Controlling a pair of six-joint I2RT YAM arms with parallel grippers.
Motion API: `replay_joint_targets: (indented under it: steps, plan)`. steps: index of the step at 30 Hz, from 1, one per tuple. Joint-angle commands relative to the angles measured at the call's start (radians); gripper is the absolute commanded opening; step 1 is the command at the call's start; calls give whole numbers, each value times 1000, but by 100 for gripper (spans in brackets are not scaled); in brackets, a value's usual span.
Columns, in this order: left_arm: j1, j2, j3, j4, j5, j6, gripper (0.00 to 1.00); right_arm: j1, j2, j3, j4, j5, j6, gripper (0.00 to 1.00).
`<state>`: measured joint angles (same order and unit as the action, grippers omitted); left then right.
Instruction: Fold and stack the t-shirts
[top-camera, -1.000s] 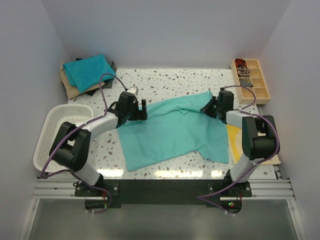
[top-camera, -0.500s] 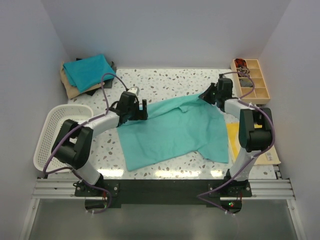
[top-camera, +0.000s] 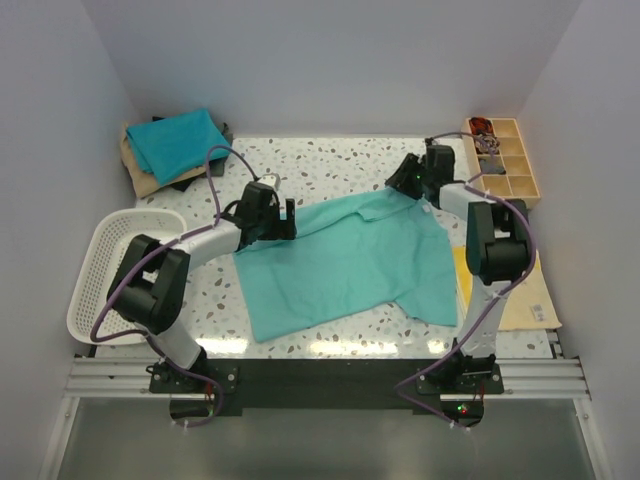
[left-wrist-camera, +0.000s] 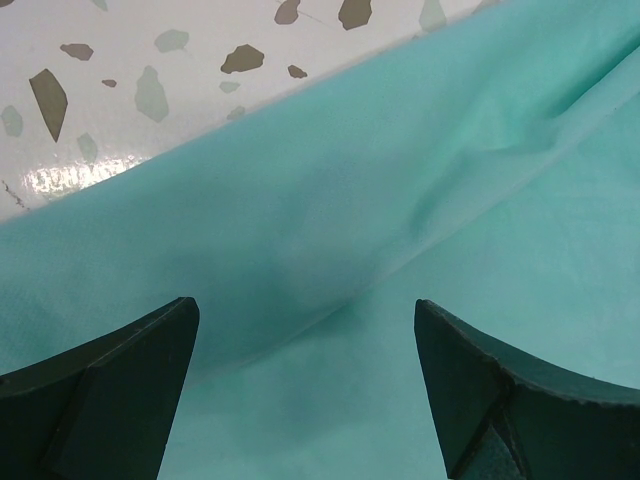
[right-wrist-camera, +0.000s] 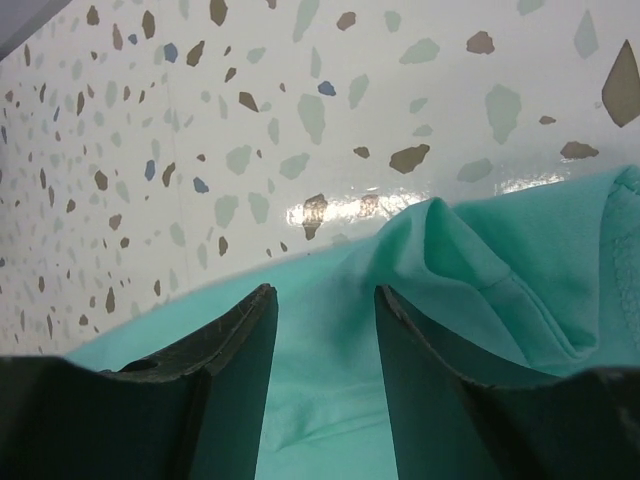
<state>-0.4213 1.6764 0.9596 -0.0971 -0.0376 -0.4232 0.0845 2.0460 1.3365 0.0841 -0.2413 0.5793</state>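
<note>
A light sea-green t-shirt (top-camera: 340, 265) lies spread across the middle of the table. My left gripper (top-camera: 288, 220) hovers over its back left edge, and the left wrist view shows it (left-wrist-camera: 305, 303) open wide above a soft fold of the cloth (left-wrist-camera: 400, 200). My right gripper (top-camera: 403, 182) sits at the shirt's back right corner. In the right wrist view it (right-wrist-camera: 324, 292) stands open, with the cloth (right-wrist-camera: 480, 270) lying loose under the gap. A folded teal-blue t-shirt (top-camera: 178, 142) tops a stack on a tan one (top-camera: 140, 178) at the back left.
A white mesh basket (top-camera: 110, 270) stands at the left edge. A wooden compartment tray (top-camera: 505, 160) sits at the back right. Flat yellow (top-camera: 468, 285) and tan (top-camera: 525, 300) sheets lie at the right, partly under the shirt's edge.
My right gripper moved back and left, drawing the shirt's right corner outward, then opened and let the cloth go. The left gripper stayed in place.
</note>
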Motion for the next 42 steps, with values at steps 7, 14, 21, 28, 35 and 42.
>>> replay_joint_targets:
  steps: [7, 14, 21, 28, 35, 42]
  plan:
    - [-2, -4, 31, 30, 5, 23, 94, 14, -270, -29, -170, 5, -115, 48]
    - [-4, -7, 21, 46, 27, 27, 94, 15, -294, -186, -117, -52, -44, 46]
    - [-4, -9, 18, 48, 24, 27, 94, 55, -259, -247, -18, -118, 28, 47]
    - [-4, -6, 19, 45, 21, 29, 94, 116, -201, -249, 26, -115, 93, 49]
    - [-4, -12, 16, 39, 10, 32, 94, 147, -184, -235, 2, -81, 103, 51]
    - [-4, -7, 18, 39, 10, 34, 94, 162, -172, -238, -1, -46, 111, 52]
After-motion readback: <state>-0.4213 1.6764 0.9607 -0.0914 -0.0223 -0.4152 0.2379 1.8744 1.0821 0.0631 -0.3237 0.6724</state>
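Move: The corner of the t-shirt's turned-over flap, which my right hand goes for, lies about 9 cm back and 8 cm to the left of that hand, a couple of centimetres below it. The shirt's far edge is about 1 cm straight ahead, and the wooden tray stands some 33 cm to the right and 5 cm farther out. From my left hand the flap corner is about 27 cm to the right, roughly level with it. I lift my right hand about 10 cm off the shirt's far edge while drawing it back, bring it down over the shirt, then slide it left low over the cloth to the flap's corner. That leaves it roughly 10 cm back and 8 cm left of where it began, turned a little counter-clockwise, its fingers still half open and gripping nothing. ##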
